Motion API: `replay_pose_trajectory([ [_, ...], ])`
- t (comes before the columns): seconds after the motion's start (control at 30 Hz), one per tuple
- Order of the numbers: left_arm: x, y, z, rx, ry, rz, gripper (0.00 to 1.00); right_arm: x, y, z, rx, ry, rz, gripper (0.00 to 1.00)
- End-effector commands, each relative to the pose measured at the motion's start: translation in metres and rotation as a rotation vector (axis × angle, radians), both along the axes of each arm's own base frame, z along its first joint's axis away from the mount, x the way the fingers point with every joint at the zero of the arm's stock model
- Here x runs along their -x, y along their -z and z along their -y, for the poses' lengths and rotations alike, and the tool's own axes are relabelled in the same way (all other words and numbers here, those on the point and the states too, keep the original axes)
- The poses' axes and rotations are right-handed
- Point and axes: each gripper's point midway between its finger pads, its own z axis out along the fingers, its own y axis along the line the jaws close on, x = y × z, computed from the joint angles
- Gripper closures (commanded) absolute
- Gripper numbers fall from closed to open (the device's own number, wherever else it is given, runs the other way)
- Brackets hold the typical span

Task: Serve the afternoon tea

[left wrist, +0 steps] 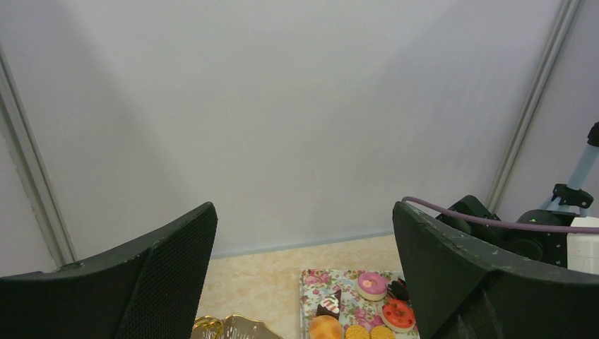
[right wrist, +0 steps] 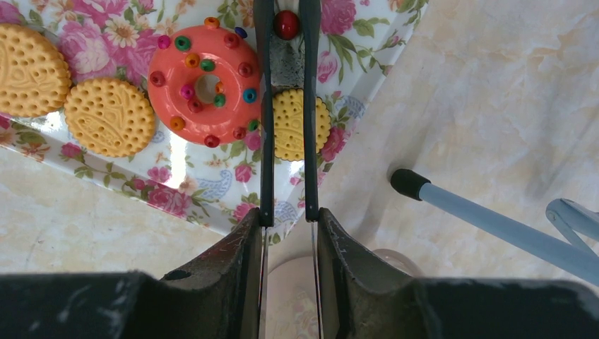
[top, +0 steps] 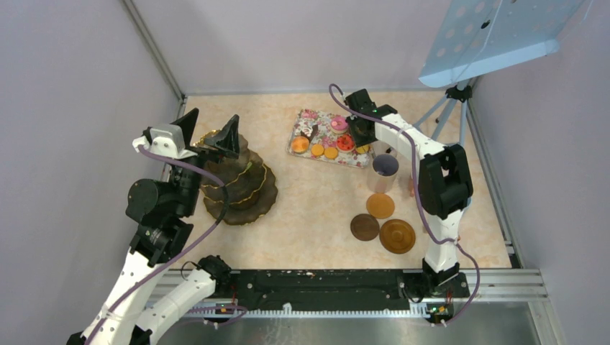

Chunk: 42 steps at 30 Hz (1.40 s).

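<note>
In the right wrist view my right gripper point(right wrist: 289, 226) is shut on the black tongs point(right wrist: 266, 141). The tongs reach out over a corner of the rose tray point(right wrist: 212, 191). A round orange biscuit point(right wrist: 288, 127) lies under and between their arms, and a small red ball point(right wrist: 286, 23) sits between them near the tips. Beside them are a red ring cake point(right wrist: 205, 86) and two more biscuits point(right wrist: 109, 116). From above, the right gripper point(top: 363, 133) hovers at the tray's right end, next to the lilac mug point(top: 385, 171). My left gripper point(top: 208, 129) hangs open and empty above the gold tiered stand point(top: 241, 187).
Three brown round saucers point(top: 380, 205) lie near the right arm's base. A blue tripod leg point(right wrist: 487, 212) stands close to the tray's corner. A pale cup-like shape point(right wrist: 289, 296) shows beneath the right fingers. Walls close the back and sides.
</note>
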Motion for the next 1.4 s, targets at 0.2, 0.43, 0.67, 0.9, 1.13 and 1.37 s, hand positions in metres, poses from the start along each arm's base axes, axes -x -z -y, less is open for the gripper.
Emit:
replay_pose_trajectory([
  [0.2,0.000,-0.007,0.002,0.014,0.013,0.031,0.01,-0.003,-0.071,-0.010,-0.102,-0.010,0.146,0.83],
  [0.43,-0.002,-0.006,0.003,0.012,0.013,0.027,0.01,0.024,-0.103,-0.025,-0.112,-0.052,0.189,0.83],
  [0.67,-0.002,-0.006,0.002,0.008,0.007,0.025,0.01,0.077,-0.117,-0.060,-0.206,-0.188,0.173,0.83],
  [0.9,-0.005,-0.005,0.003,0.002,0.001,0.020,0.01,0.158,-0.135,-0.135,-0.480,-0.409,0.126,0.84],
  [1.13,-0.006,-0.003,0.001,-0.003,-0.008,0.016,0.01,0.227,-0.155,-0.197,-0.725,-0.612,0.067,0.86],
  [1.37,-0.007,-0.003,0.003,-0.003,-0.001,0.014,0.01,0.245,-0.167,-0.226,-0.880,-0.643,0.008,0.87],
])
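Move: The tiered stand waits about 12 cm back and 40 cm to the left of the right hand, its middle roughly level with it. The cherry cake, already squeezed in the tongs, is about 10 cm ahead, 2 cm left and 7 cm lower; the beaded doughnut lies 6 cm ahead and 7 cm left, while the pink cup stands 8 cm back and 2 cm right. From the left hand, the stand is about 8 cm ahead, 6 cm left and 37 cm below. Up first, about 9 cm off the tray with the tongs still pinched in its fingers, the right hand then sweeps fast back and left, over 20 cm each way, towards the tiered stand. As it travels, it swings counter-clockwise some 35 degrees and rolls its left side up, so the tong tips point leftward at the tiers. ##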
